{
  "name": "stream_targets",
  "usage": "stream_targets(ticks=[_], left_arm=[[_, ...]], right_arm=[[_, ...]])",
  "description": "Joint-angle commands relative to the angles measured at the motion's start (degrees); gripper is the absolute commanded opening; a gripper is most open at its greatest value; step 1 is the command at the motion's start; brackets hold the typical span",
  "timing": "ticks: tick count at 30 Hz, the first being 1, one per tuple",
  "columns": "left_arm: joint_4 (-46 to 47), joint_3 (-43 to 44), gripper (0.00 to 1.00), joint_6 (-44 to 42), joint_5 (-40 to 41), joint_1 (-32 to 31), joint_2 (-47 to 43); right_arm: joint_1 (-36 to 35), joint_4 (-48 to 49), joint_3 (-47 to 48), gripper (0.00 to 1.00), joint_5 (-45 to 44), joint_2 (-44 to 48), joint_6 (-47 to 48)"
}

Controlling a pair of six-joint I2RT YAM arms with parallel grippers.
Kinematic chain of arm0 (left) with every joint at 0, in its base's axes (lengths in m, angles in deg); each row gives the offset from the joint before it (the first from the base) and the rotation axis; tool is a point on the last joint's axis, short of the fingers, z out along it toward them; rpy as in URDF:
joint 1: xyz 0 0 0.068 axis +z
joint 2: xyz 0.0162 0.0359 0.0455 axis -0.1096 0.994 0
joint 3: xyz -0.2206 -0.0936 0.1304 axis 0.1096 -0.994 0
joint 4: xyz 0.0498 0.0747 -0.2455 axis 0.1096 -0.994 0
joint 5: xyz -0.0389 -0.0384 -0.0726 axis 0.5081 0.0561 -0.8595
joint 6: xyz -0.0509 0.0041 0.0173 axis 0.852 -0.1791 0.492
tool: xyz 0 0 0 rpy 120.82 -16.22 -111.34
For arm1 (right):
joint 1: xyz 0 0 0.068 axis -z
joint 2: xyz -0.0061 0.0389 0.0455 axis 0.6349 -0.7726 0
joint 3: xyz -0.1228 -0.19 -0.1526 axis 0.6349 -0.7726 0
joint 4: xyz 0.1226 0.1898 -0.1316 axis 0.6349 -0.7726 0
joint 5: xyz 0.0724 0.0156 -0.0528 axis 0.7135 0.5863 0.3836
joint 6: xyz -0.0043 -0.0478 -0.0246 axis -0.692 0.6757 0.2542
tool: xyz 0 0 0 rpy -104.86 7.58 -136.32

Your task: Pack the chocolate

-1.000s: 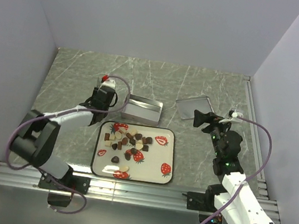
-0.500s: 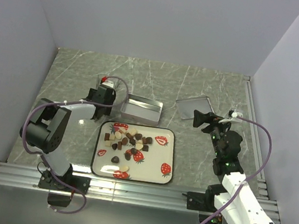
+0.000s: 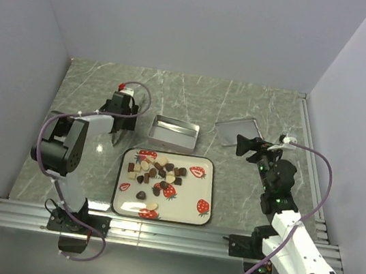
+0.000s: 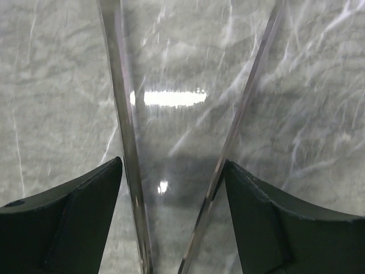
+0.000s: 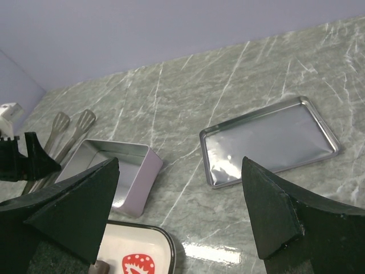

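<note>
The chocolate (image 3: 157, 170) lies as several brown and cream pieces on the strawberry-print tray (image 3: 190, 194). Metal tongs (image 3: 115, 136) rest on the marble left of the tray, their joined end toward the front. My left gripper (image 3: 119, 118) hangs over them, its jaws wide. In the left wrist view the left gripper (image 4: 173, 164) straddles the tongs (image 4: 124, 114), one arm running close along each fingertip. My right gripper (image 3: 241, 146) hovers right of the tray. The right wrist view shows the right gripper (image 5: 180, 165) open and empty.
An open metal box (image 3: 173, 134) stands just behind the tray, and its flat lid (image 3: 237, 131) lies further right. The right wrist view takes in the box (image 5: 108, 162), the lid (image 5: 268, 140), the tongs (image 5: 71, 131) and a tray corner (image 5: 154, 245). Walls enclose three sides.
My left gripper has moved down over the tongs, and its jaws have spread wide. The right arm has not moved.
</note>
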Motion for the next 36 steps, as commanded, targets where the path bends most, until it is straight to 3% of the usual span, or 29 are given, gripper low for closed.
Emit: stream_targets(ticks=[1,2,6,10,14,18,25,29,36], left_arm=[[0.3,3.1,0.78,-0.7,-3.9,1.2,2.5],[0.2,3.4,0.76,-0.7,-4.2,1.4,2.9],[-0.7,3.8,0.46,-0.8,-5.6,2.0,3.5],[-3.3,2.7,0.36,1.4,-3.8,1.9,-0.1],[-8.4,1.2,0.35,4.8,-2.7,1.2,-6.4],[-14.9,0.7,0.36,8.2,4.9,-7.9,-14.6],[-25.8,4.3,0.37,15.2,2.9,-18.8,-20.5],[-33.1,8.1,0.37,16.1,5.3,-21.7,-24.4],[-40.0,5.7,0.37,18.3,10.1,-24.0,-34.6]], right_arm=[[0.3,2.3,3.4,0.94,0.3,-0.7,0.3],[0.3,2.3,3.6,0.94,0.4,-1.2,0.3],[0.3,2.2,5.0,0.94,0.4,-3.5,0.6],[0.2,1.7,7.1,0.94,0.2,-7.2,1.1],[0.3,1.5,9.3,0.94,0.2,-11.3,1.4],[0.4,1.7,12.0,0.93,1.4,-16.9,1.6],[0.2,1.7,15.4,0.92,4.4,-25.0,2.2],[0.3,2.2,14.4,0.92,4.1,-23.1,2.5],[0.3,2.3,11.3,0.92,4.0,-15.5,2.1]])
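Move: Between the left hand's open fingers lie the tongs, their middle about 1 cm ahead and 1 cm below. The box stands some 19 cm right and 5 cm back, at finger height; the chocolates lie roughly 20 cm back and 16 cm right, about 1 cm lower. From the right hand, the tongs are about 11 cm ahead, 40 cm left and 19 cm below; the lid is 10 cm ahead, 2 cm right, 20 cm below. Sliding barely 2 cm forward along the tongs, the left hand closes its fingers from outside and pinches the two arms nearly together, then lifts them about 14 cm while drawing some 14 cm back and 10 cm right towards the chocolates. The empty right hand, still open, goes 6 cm forward towards the lid, dips about 4 cm, then rises again. ##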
